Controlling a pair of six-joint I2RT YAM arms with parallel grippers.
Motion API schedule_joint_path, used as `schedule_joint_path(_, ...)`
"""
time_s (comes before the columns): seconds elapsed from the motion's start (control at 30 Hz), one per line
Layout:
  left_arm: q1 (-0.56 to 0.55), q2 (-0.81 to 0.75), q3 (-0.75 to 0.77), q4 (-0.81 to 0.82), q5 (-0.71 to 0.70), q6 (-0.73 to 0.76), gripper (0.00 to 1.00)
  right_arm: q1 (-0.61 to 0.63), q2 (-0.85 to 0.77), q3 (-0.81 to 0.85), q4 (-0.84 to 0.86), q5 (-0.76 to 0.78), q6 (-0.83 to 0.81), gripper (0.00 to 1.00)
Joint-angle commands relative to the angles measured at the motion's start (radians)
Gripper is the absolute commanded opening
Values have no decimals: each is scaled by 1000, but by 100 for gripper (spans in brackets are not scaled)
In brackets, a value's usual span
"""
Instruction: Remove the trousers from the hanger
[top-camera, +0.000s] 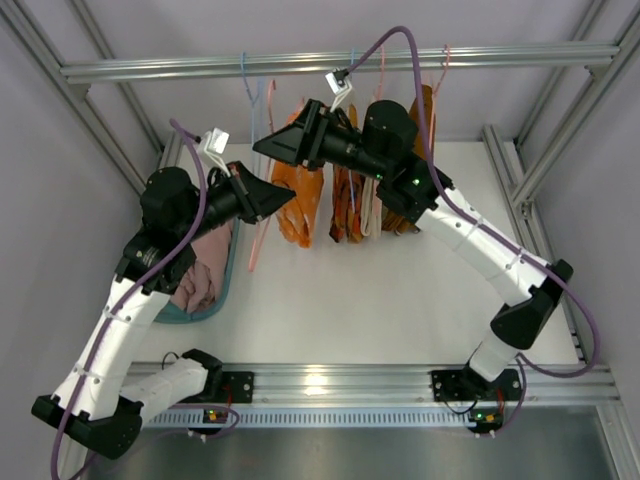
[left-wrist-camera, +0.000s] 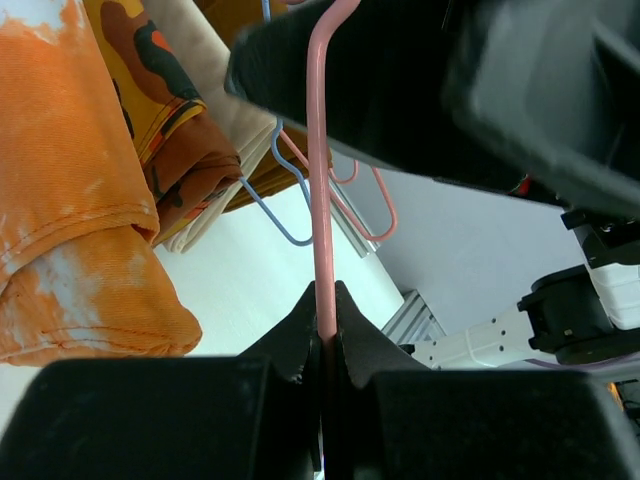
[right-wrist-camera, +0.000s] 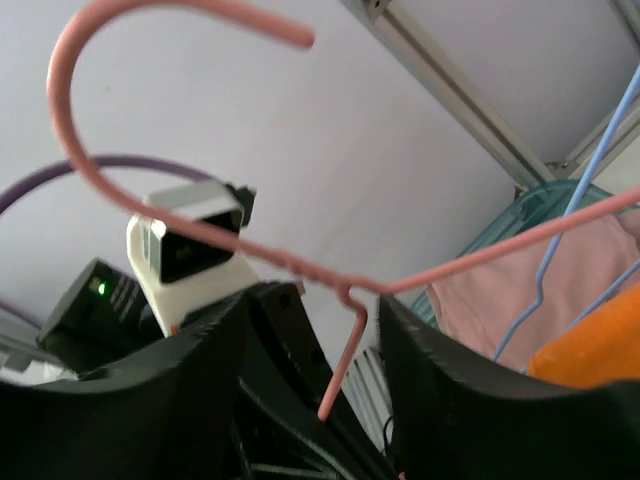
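Observation:
My left gripper (left-wrist-camera: 325, 305) is shut on the straight wire of a bare pink hanger (left-wrist-camera: 318, 170). My right gripper (right-wrist-camera: 322, 300) stands open around that hanger's twisted neck (right-wrist-camera: 345, 290), its jaws apart on either side. The pink hook (right-wrist-camera: 90, 180) curves free against the wall. From above, the left gripper (top-camera: 283, 197) and right gripper (top-camera: 268, 146) are close together under the rail. The pale pink trousers (top-camera: 205, 270) lie in a teal basket (top-camera: 222, 300). The orange trousers (top-camera: 300, 200) hang on a blue hanger (left-wrist-camera: 275, 215).
Patterned orange and cream garments (top-camera: 355, 200) hang to the right of the orange trousers from the metal rail (top-camera: 330, 62). Frame posts (top-camera: 520, 170) flank the white table (top-camera: 380, 300). The right arm's body (left-wrist-camera: 450, 80) fills the top of the left wrist view.

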Motion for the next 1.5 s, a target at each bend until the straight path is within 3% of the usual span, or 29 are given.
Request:
schedule_joint_path(0.0, -7, -54, 70, 294, 7, 28, 0, 25, 49, 145, -34, 83, 35, 49)
schedule_joint_path(0.07, -9, -54, 66, 308, 6, 23, 0, 35, 86, 176, -34, 91, 50, 43)
schedule_joint_path(0.33, -23, -45, 75, 327, -4, 23, 0, 49, 134, 183, -26, 92, 84, 41)
schedule_joint_path(0.5, -35, -41, 69, 331, -11, 25, 0, 54, 149, 199, -8, 86, 99, 35)
schedule_joint_path(0.67, -69, -28, 63, 307, -37, 59, 0, 66, 157, 211, 11, 79, 104, 17)
schedule_joint_path(0.7, -81, -28, 64, 298, -42, 65, 0, 66, 155, 209, 11, 76, 103, 8)
schedule_joint_path(0.8, -87, -27, 64, 264, -39, 101, 18, 66, 137, 199, 11, 69, 93, 0)
schedule_joint_path(0.83, -87, -27, 67, 252, -33, 147, 45, 66, 128, 190, 9, 66, 89, 0)
schedule_joint_path(0.93, -87, -65, 96, 190, -34, 297, 71, 63, 85, 151, 12, 51, 73, 0)
schedule_joint_path(1.1, -87, -165, 96, 117, -158, 532, 73, 48, -5, 81, 15, 22, 72, 0)
schedule_joint_path(1.27, -86, -272, 90, 69, -287, 621, 75, 46, -70, 30, 23, 2, 67, 0)
schedule_joint_path(1.4, -80, -352, -6, 3, -512, 684, 78, 46, -101, 12, 34, -20, 66, 0)
schedule_joint_path(1.47, -61, -384, -64, -25, -469, 710, 82, 46, -107, 16, 37, -20, 61, 0)
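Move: The neck of the pink hanger, just under its hook, lies about 4 cm to the right hand's left, 1 cm farther out and level with it. From there the orange trousers hang some 14 cm lower, 4 cm out and 3 cm right; a blue hanger is on the rail about 10 cm out, 3 cm left and 4 cm down. The left hand still grips the hanger's near wire; the neck is roughly 6 cm ahead, 2 cm left and 6 cm above. Leftward about 4 cm and slightly forward, the right hand slides its half-open fingers over the pink hanger's neck and shuts them on it while the left hand steadies the near wire. The left fingers then open, let go and back off left, up and back, tipping up some 45 degrees; the right hand, still pinching, sinks and draws back about 3 cm each, easing right. ##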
